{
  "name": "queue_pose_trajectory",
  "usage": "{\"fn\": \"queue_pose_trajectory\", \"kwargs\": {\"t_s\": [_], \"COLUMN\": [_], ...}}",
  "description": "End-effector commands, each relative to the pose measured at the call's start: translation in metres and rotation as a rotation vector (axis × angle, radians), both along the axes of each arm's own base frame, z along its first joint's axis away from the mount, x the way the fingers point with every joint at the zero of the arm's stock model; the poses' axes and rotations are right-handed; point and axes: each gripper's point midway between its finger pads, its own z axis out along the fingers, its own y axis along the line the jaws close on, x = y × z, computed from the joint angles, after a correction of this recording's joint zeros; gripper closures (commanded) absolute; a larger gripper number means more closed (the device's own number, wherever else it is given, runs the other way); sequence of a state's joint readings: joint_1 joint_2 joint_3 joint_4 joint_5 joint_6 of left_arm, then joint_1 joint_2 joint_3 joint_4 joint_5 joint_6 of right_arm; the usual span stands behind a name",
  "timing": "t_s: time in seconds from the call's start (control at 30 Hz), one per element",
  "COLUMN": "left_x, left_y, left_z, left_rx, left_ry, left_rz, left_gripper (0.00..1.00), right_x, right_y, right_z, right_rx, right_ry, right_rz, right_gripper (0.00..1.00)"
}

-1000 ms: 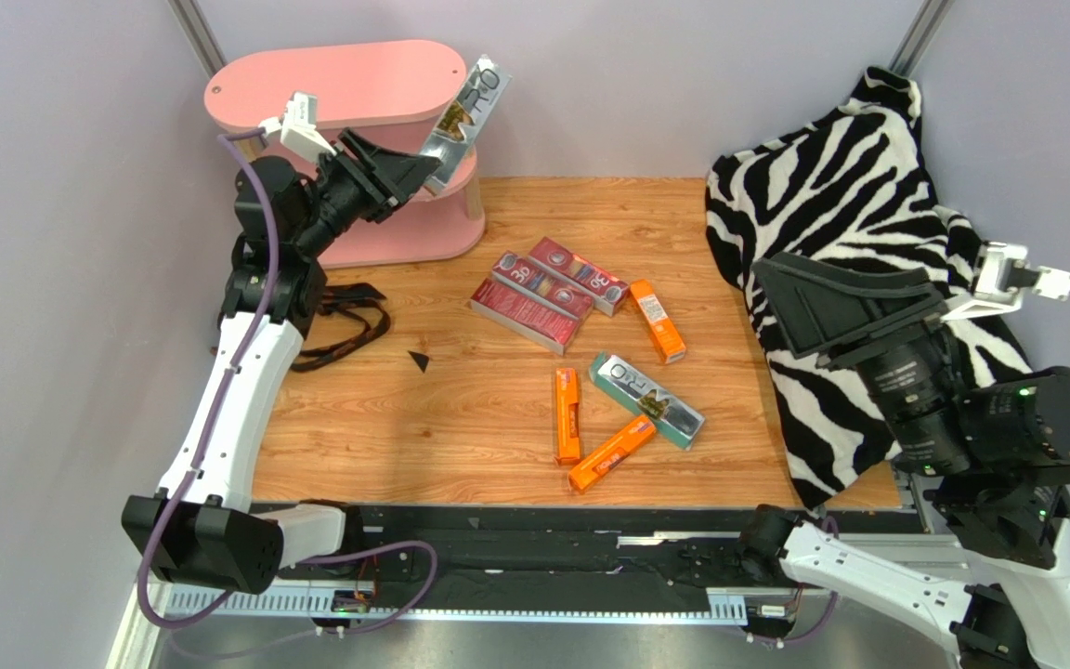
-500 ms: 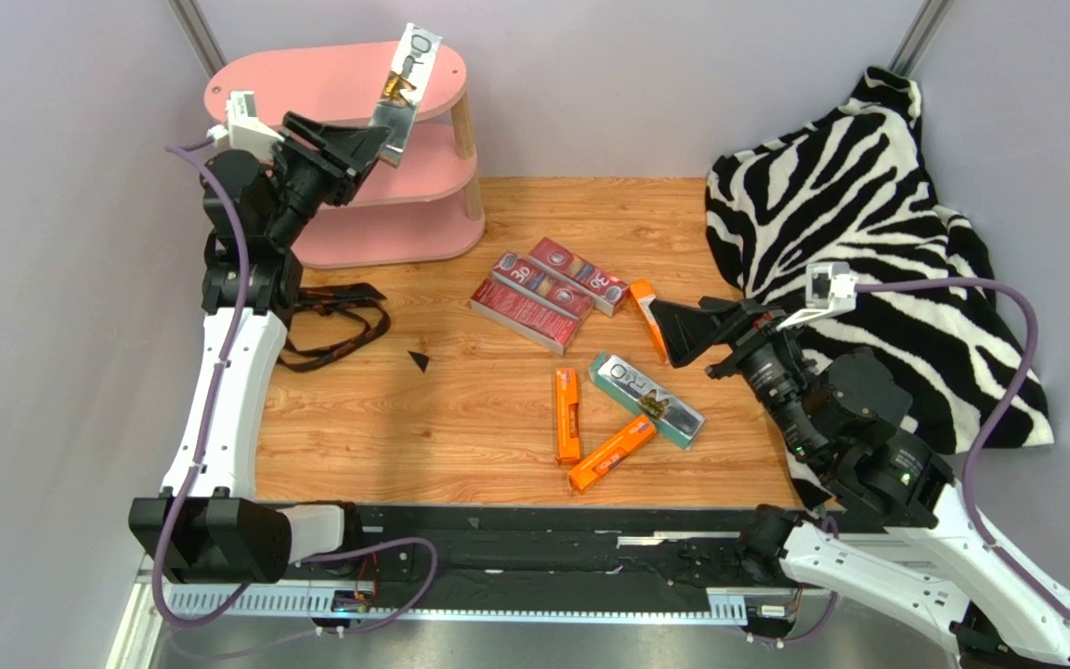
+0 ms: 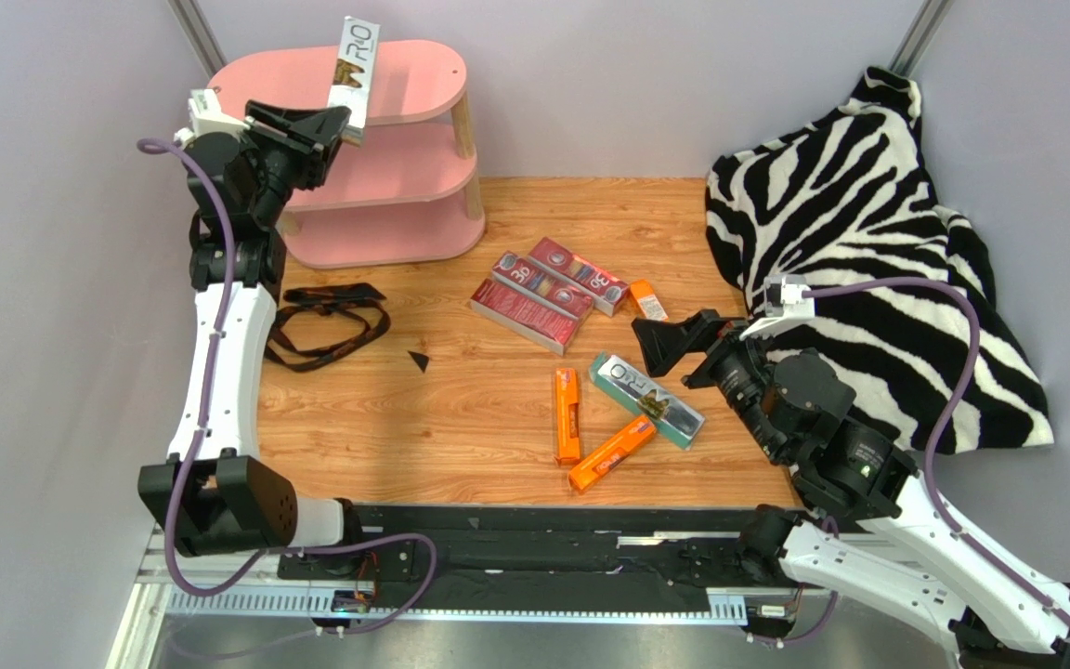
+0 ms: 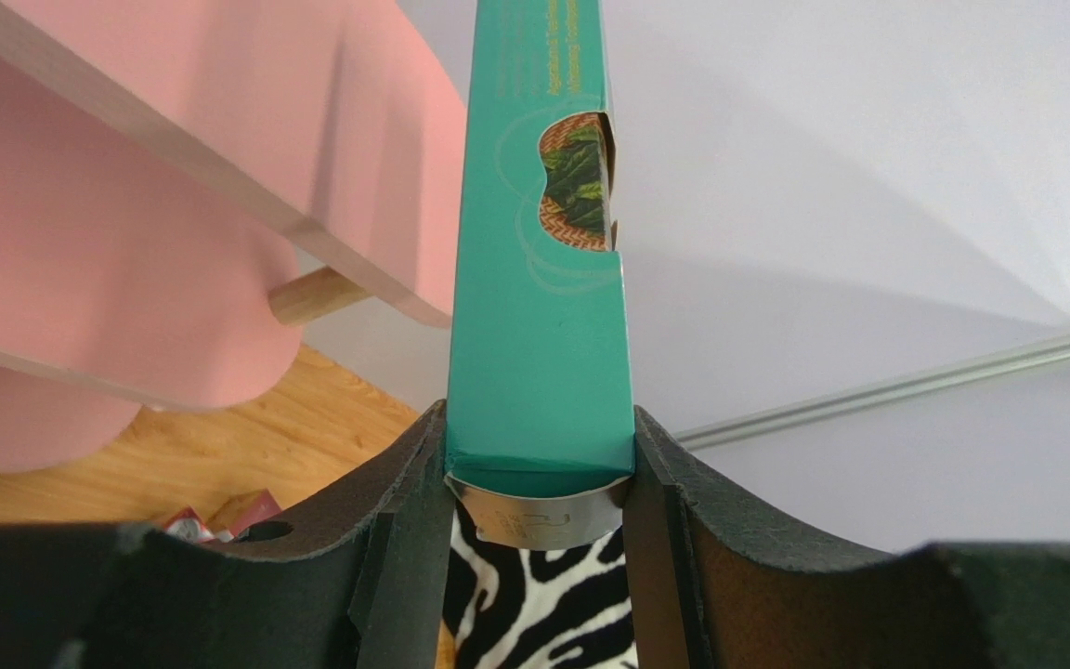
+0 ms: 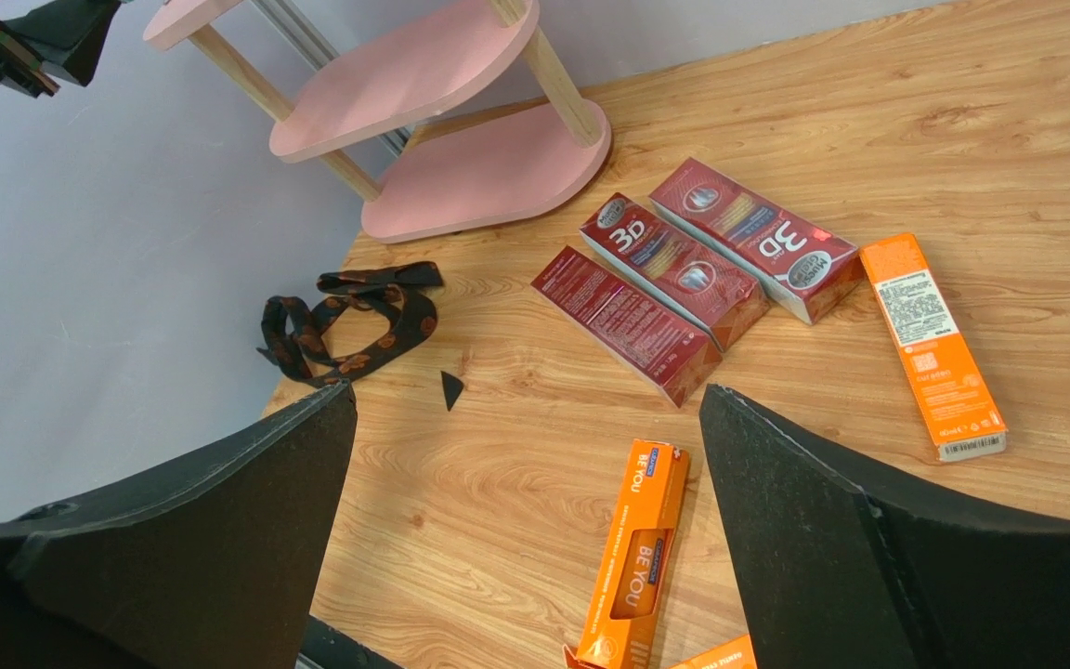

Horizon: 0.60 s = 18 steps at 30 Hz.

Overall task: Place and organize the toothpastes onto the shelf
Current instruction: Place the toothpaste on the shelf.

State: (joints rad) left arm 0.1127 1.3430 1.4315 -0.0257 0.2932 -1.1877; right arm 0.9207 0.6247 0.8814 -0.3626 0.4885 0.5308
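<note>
My left gripper (image 3: 315, 128) is shut on one end of a silver-grey and teal toothpaste (image 3: 354, 56). It holds the carton level over the top board of the pink shelf (image 3: 408, 73). In the left wrist view the carton's teal face (image 4: 541, 279) sits clamped between both fingers, with the shelf (image 4: 150, 209) to the left. My right gripper (image 3: 673, 339) hovers open over the table, nothing between its fingers. Below it lie three dark red toothpastes (image 3: 541, 296), a second silver-grey one (image 3: 650, 397) and three orange ones (image 3: 567, 414). The right wrist view shows the red cartons (image 5: 680, 265) and orange ones (image 5: 634, 551).
A black strap (image 3: 331, 314) lies on the wood left of the cartons, with a small black scrap (image 3: 418, 360) near it. A zebra-print cloth (image 3: 862, 209) covers the table's right side. Grey walls close in the left, back and right.
The left arm has swung the held carton leftward, from above the shelf's right end to nearer its middle. The right arm has dropped from over the cloth towards the cartons.
</note>
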Motion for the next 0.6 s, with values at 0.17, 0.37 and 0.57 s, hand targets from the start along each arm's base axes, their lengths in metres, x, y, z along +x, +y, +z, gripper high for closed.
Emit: {"fn": "queue_pose_trajectory", "kwargs": {"t_s": [0.17,0.37,0.57], "left_x": [0.028,0.046,0.068], "left_y": [0.025,0.041,0.05], "left_z": [0.031,0.016,0.004], "left_rx": [-0.024,-0.003,0.031], "left_ry": [-0.063,-0.011,0.034], "left_rz": [0.056,0.111,0.118], "left_gripper": [0.77,0.76,0.75], "right_x": [-0.001,-0.003,-0.003], "right_y": [0.001,0.004,0.004], "right_z": [-0.006,-0.013,-0.023], "right_rx": [0.008,0.002,0.006], "right_ry": [0.019,0.039,0.06], "right_rz": [-0.001,0.019,0.014], "right_gripper": [0.0,0.0,0.0]}}
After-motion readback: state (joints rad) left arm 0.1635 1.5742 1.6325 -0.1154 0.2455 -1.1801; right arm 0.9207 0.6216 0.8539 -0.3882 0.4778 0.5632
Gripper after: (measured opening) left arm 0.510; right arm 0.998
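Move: My left hand holds the toothpaste by its near end. The middle of the shelf's top board lies about 13 cm ahead of this hand, 4 cm to its left and some 10 cm below. The middle board is straight under the top one, roughly 16 cm lower. The red toothpastes lie about 25 cm to the right of my left hand, level with it and 44 cm below. From my right hand, the top board is some 38 cm ahead and 42 cm left, at about its height. I carry the toothpaste in over the shelf's top board with my left hand, going forward about 6 cm and drifting some 4 cm left. Nearly level at first, I then sink about 3 cm towards the board while the fingers tip down and swing slightly counter-clockwise, each about 5 degrees. My fingers keep their pinch on the box's near end. ##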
